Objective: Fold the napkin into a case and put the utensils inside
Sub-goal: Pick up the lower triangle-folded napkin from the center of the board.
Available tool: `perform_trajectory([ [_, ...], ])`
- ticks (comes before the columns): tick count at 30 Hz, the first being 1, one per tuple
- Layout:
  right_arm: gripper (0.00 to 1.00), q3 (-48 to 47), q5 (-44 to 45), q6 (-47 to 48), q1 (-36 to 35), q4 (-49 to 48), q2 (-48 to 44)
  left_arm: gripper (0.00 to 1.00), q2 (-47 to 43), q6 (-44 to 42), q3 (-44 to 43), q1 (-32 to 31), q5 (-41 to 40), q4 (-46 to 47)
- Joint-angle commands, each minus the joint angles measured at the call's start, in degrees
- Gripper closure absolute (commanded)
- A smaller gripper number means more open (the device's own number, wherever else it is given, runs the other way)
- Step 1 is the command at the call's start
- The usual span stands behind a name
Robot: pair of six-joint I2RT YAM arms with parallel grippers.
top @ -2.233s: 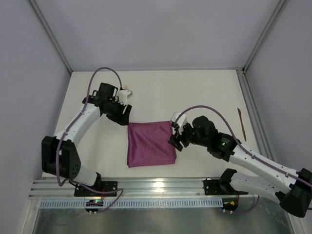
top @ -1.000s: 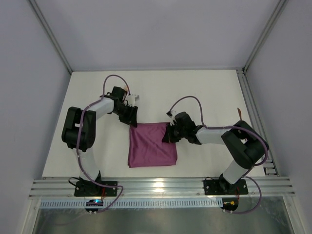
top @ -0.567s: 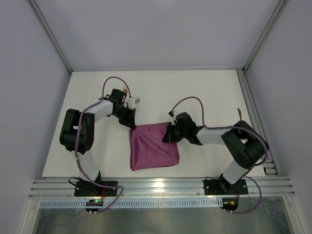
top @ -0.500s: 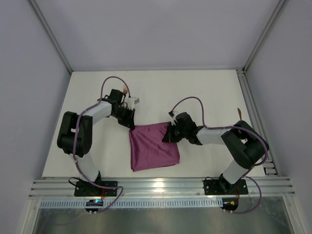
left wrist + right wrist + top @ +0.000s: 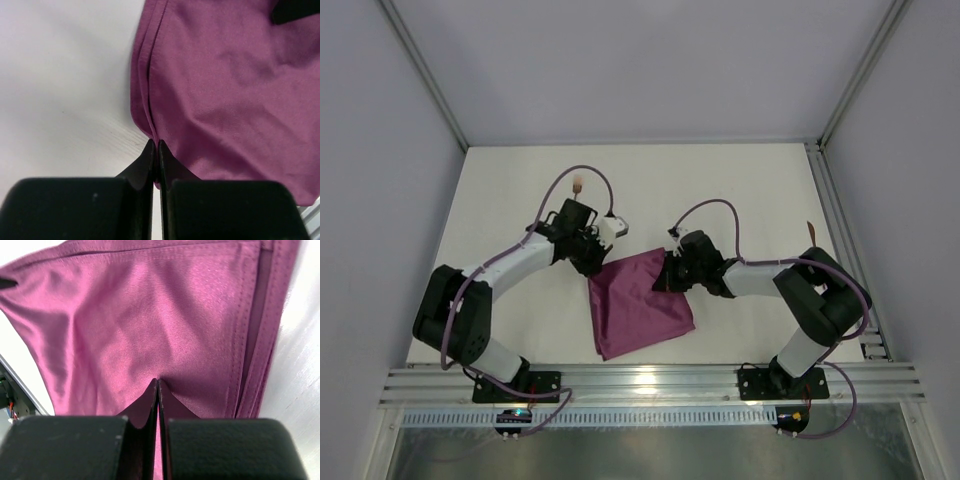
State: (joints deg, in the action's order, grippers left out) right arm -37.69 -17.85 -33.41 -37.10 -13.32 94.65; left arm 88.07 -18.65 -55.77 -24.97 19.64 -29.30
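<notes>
The magenta napkin [image 5: 640, 305] lies folded in layers on the white table, skewed, with its far edge raised between the two grippers. My left gripper [image 5: 603, 262] is shut on the napkin's far left corner [image 5: 150, 135], and the layered edge [image 5: 142, 90] runs away from its tips. My right gripper [image 5: 666, 278] is shut empty, its tips pressing on the cloth [image 5: 158, 377] near the far right hem [image 5: 252, 335]. One utensil, the fork with a rosy head [image 5: 578, 186], lies behind the left arm. A brown tip of another utensil [image 5: 809, 227] shows by the right rail.
A metal rail [image 5: 835, 215] runs along the table's right side and a slotted bar [image 5: 640, 380] crosses the near edge. The right arm's elbow [image 5: 820, 290] rests low near the brown utensil. Grey walls enclose the table.
The left gripper closed on the napkin's far left corner and swung right and toward me with it. The cloth twisted and bunched. The right gripper came down and shut empty, its tips pressing on the cloth.
</notes>
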Motion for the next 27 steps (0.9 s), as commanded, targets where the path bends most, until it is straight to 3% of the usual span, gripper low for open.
perform_trajectory([
  [1,0.97,1.1,2.9,-2.3,0.2,-1.5,-0.4,1.0,-2.7,-4.2,0.9,-5.0,-7.0,2.2],
  [5,0.97,1.9,4.0,-3.8,0.2,-2.4,-3.2,1.0,-7.3,-5.9,4.0,-10.4,-15.4,5.0],
  [12,0.97,2.0,2.9,-5.0,1.8,-2.8,-4.0,1.0,-11.0,-8.5,6.7,-18.5,-22.3,5.7],
  [15,0.97,3.1,1.6,-6.6,3.5,-5.0,-4.7,1.0,-11.6,-10.3,9.4,-23.6,-25.9,7.3],
  [18,0.97,3.6,1.5,-6.3,5.4,-5.0,-5.4,1.0,-12.8,-12.9,12.7,-32.6,-32.3,10.1],
  [27,0.92,0.7,2.8,0.2,7.0,3.5,-12.1,1.0,-18.2,-18.9,22.1,-46.5,-43.7,18.0],
])
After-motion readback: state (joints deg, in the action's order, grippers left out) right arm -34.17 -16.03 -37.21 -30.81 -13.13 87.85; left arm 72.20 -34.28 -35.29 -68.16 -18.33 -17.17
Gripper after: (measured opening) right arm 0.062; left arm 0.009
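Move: The left fingers already hold the napkin's far-left corner, some 5 cm above the board; the near-left corner lies about 17 cm back and 2 cm to the right of them, and the napkin's middle about 6 cm back and 10 cm right. From the shut right fingertips, low on the cloth, the far-right corner is roughly 8 cm straight ahead, the near-right corner about 9 cm back and 6 cm right. Keeping its pinch on the far-left corner, the left hand draws it some 10 cm back and 5 cm to the right, towards the near-left corner, rising slightly and sinking again while the wrist swings clockwise and tilts, about 35 degrees each. The right fingertips, shut and resting on the cloth, then ease about 4 cm right and a little forward, coming free of the cloth as they rise some 2 cm. ##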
